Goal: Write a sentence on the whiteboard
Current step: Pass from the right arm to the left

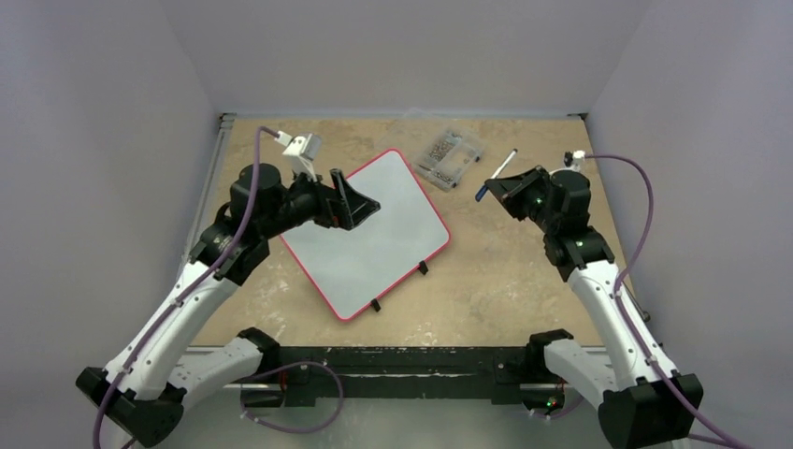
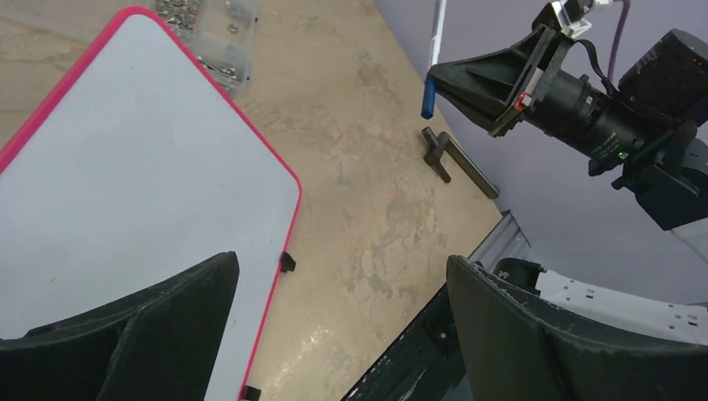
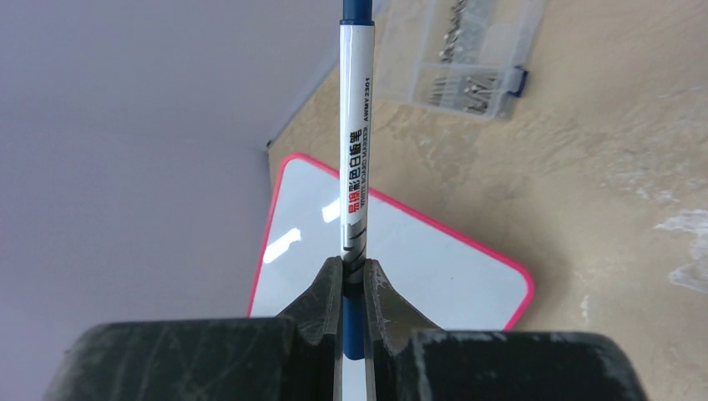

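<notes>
The whiteboard [image 1: 369, 234] lies tilted like a diamond on the tan table, white with a red rim and small black feet; it also shows in the left wrist view [image 2: 125, 167] and the right wrist view [image 3: 434, 267]. Its surface is blank, so no sentence shows on it. My left gripper [image 1: 355, 201] hovers over the board's upper left edge, jaws wide apart with nothing between them [image 2: 341, 263]. My right gripper [image 1: 496, 187] hangs right of the board, shut [image 3: 352, 267] on a white marker [image 3: 357, 125] with blue ends [image 1: 500, 171], also visible in the left wrist view [image 2: 432, 50].
A small clear plastic box of screws [image 1: 449, 157] sits behind the board's far right corner [image 2: 213, 33] [image 3: 467, 58]. A black bar-shaped piece [image 2: 455, 159] lies by the table's right edge. Pale walls close in the table on three sides.
</notes>
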`<state>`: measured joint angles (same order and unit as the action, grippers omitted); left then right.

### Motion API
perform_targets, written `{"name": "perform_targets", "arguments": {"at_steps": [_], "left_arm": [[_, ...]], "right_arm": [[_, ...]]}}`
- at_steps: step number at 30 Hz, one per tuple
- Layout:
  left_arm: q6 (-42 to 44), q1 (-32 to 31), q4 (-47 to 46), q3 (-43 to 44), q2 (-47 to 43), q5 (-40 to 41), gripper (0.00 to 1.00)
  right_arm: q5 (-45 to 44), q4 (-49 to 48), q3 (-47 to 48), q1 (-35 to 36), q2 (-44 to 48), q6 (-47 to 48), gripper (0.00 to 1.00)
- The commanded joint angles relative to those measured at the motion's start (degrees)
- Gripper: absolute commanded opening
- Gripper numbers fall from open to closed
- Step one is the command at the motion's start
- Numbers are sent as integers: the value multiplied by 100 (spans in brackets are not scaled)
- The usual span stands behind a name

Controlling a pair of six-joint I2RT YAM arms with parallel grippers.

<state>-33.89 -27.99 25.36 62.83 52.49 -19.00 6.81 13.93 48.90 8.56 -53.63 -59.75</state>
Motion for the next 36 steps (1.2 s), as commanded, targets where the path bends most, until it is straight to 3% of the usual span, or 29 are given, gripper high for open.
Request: {"name": "perform_targets", "arguments": {"at_steps": [1, 13, 17, 19, 36], "left_arm": [[43, -623, -1194, 267, 389, 340, 95], [374, -1659, -2870, 327, 1447, 842, 83], [380, -1770, -3373, 294, 1729, 1043, 76], [383, -1776, -3504, 371, 1914, 954, 67], [276, -1857, -4142, 538, 2709, 441, 61]], "right_arm": [[40, -832, 278, 612, -195, -66, 0], [-189, -1358, 377, 1454, -176, -277, 0], [-189, -1367, 432, 1570, -151, -318, 0], [-189, -1362, 473, 1582, -113, -321, 0], [-75, -1338, 609, 1623, -34, -397, 0]]}}
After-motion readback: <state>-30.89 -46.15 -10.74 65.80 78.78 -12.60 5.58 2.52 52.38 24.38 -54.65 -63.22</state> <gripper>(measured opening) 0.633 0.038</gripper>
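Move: The marker, held in the right gripper near its blue end, has its middle about 28 cm to the left gripper's right, 9 cm ahead and 3 cm below. The left gripper, where the marker is bound, is some 27 cm to the right hand's left, 8 cm back and 5 cm higher. The screw box lies roughly 23 cm ahead of the right hand, 3 cm left and 25 cm down; the whiteboard is about 28 cm left, 2 cm ahead, equally low. Bring the left gripper about 16 cm right and slightly forward to the marker's blue end, turning some 12 degrees clockwise, tipping up and narrowing the fingers to about two-thirds open, astride that end without closing. Meanwhile carry the marker left about 9 cm towards the left gripper with the right hand, then raise it 7 cm, fingers tipping up, and hold it there, still pinched. ##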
